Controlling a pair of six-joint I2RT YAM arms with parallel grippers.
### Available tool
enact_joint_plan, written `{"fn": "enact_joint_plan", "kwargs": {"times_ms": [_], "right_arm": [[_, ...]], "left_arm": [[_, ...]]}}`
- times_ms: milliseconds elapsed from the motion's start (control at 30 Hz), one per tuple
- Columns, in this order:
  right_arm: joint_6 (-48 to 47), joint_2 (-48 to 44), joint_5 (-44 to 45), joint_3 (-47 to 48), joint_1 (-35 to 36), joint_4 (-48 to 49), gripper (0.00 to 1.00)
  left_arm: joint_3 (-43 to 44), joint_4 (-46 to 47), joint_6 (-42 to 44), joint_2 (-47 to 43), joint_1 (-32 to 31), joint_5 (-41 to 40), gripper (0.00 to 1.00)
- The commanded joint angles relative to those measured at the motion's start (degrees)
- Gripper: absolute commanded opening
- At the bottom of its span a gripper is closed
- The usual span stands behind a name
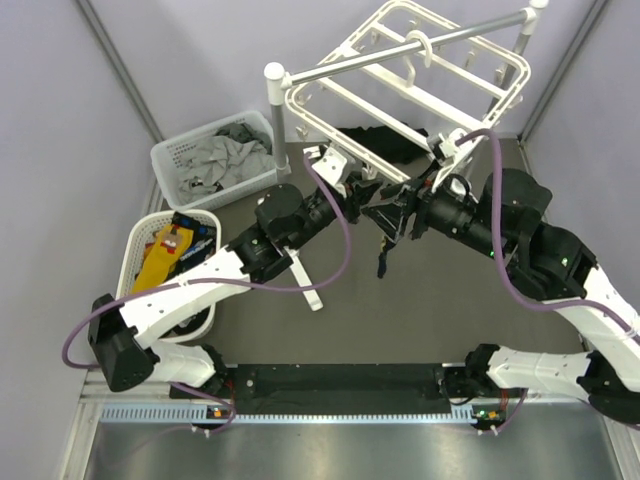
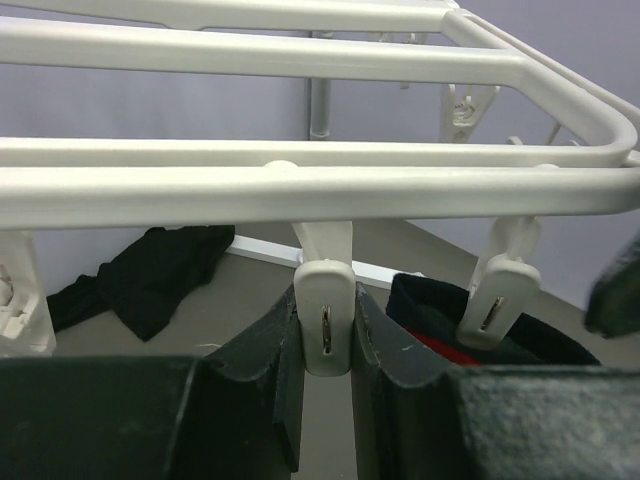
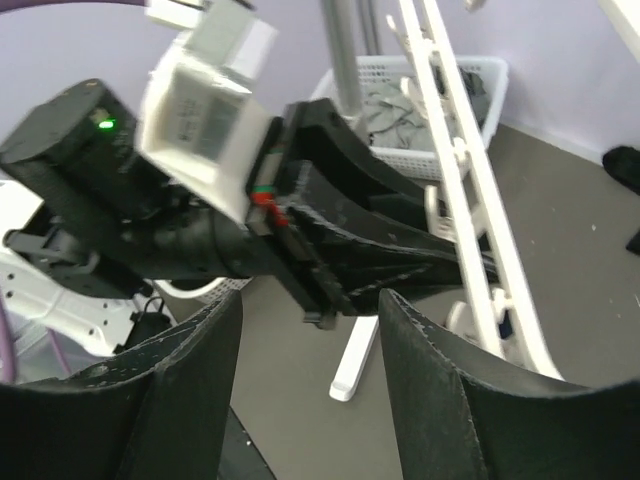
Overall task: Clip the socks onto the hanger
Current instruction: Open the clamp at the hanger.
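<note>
The white hanger (image 1: 420, 75) hangs from a grey pole at the back right. My left gripper (image 1: 358, 190) reaches up under its near bar and is shut on a small white clip (image 2: 327, 320), one finger pressing each side. A neighbouring clip (image 2: 495, 300) holds a dark navy sock with red in it (image 2: 435, 325); this sock (image 1: 383, 258) dangles below the frame. My right gripper (image 1: 390, 222) is just right of the left one, open, with nothing between its fingers (image 3: 190, 370). More socks, one yellow-orange (image 1: 160, 262), lie in a round white basket (image 1: 135, 245).
A rectangular white basket (image 1: 170, 150) of pale grey cloths stands at the back left. A black garment (image 1: 385, 140) lies on the floor under the hanger. The rack's grey post (image 1: 275, 115) and white foot (image 1: 305, 285) stand between the arms and the baskets.
</note>
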Motion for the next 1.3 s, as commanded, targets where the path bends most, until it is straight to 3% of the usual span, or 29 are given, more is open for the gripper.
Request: {"fn": "enact_joint_plan", "kwargs": {"times_ms": [0,167,500,1267], "right_arm": [[5.4,-0.9,3.1,-2.1,-3.0,4.1,0.56],[8.5,-2.1,3.3,-6.6,-8.4,8.7,0.55],[10.4,-1.6,6.4,-10.4,-9.3,16.1,0.54],[18.5,0.3,17.4,-13.5,-9.2,16.0,0.54]], "left_arm": [[1.7,-0.8,-0.9,-3.0,-0.4,0.7,0.00],[1.0,-1.7,-0.2,-4.4,-0.4,0.7,0.00],[1.5,-3.8,0.5,-5.1,-0.4,4.1,0.00],[3.3,-1.9,-3.6,-2.3,-0.5,9.5,0.04]]}}
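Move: My left hand already has the clamp on the hanger's near edge between its fingers. From my right hand that clamp lies about 8 cm ahead, 1 cm left and 2 cm lower. The next clamp, the one with the sock, sits some 4 cm back and 5 cm right of the left-held one, with the sock hanging roughly 8 cm below. The empty clamp is about 3 cm ahead and 6 cm left of my left hand. My right hand drives forward about 6 cm, quickly at first and then creeping, sinking almost 3 cm, to bring its half-open fingers in beside the clamp my left hand holds; they seem to push against the hanger's near rim. On the way that wrist turns clockwise and tips down, some 25 degrees in all. My left fingers keep their pinch and drift back barely 1.5 cm. ##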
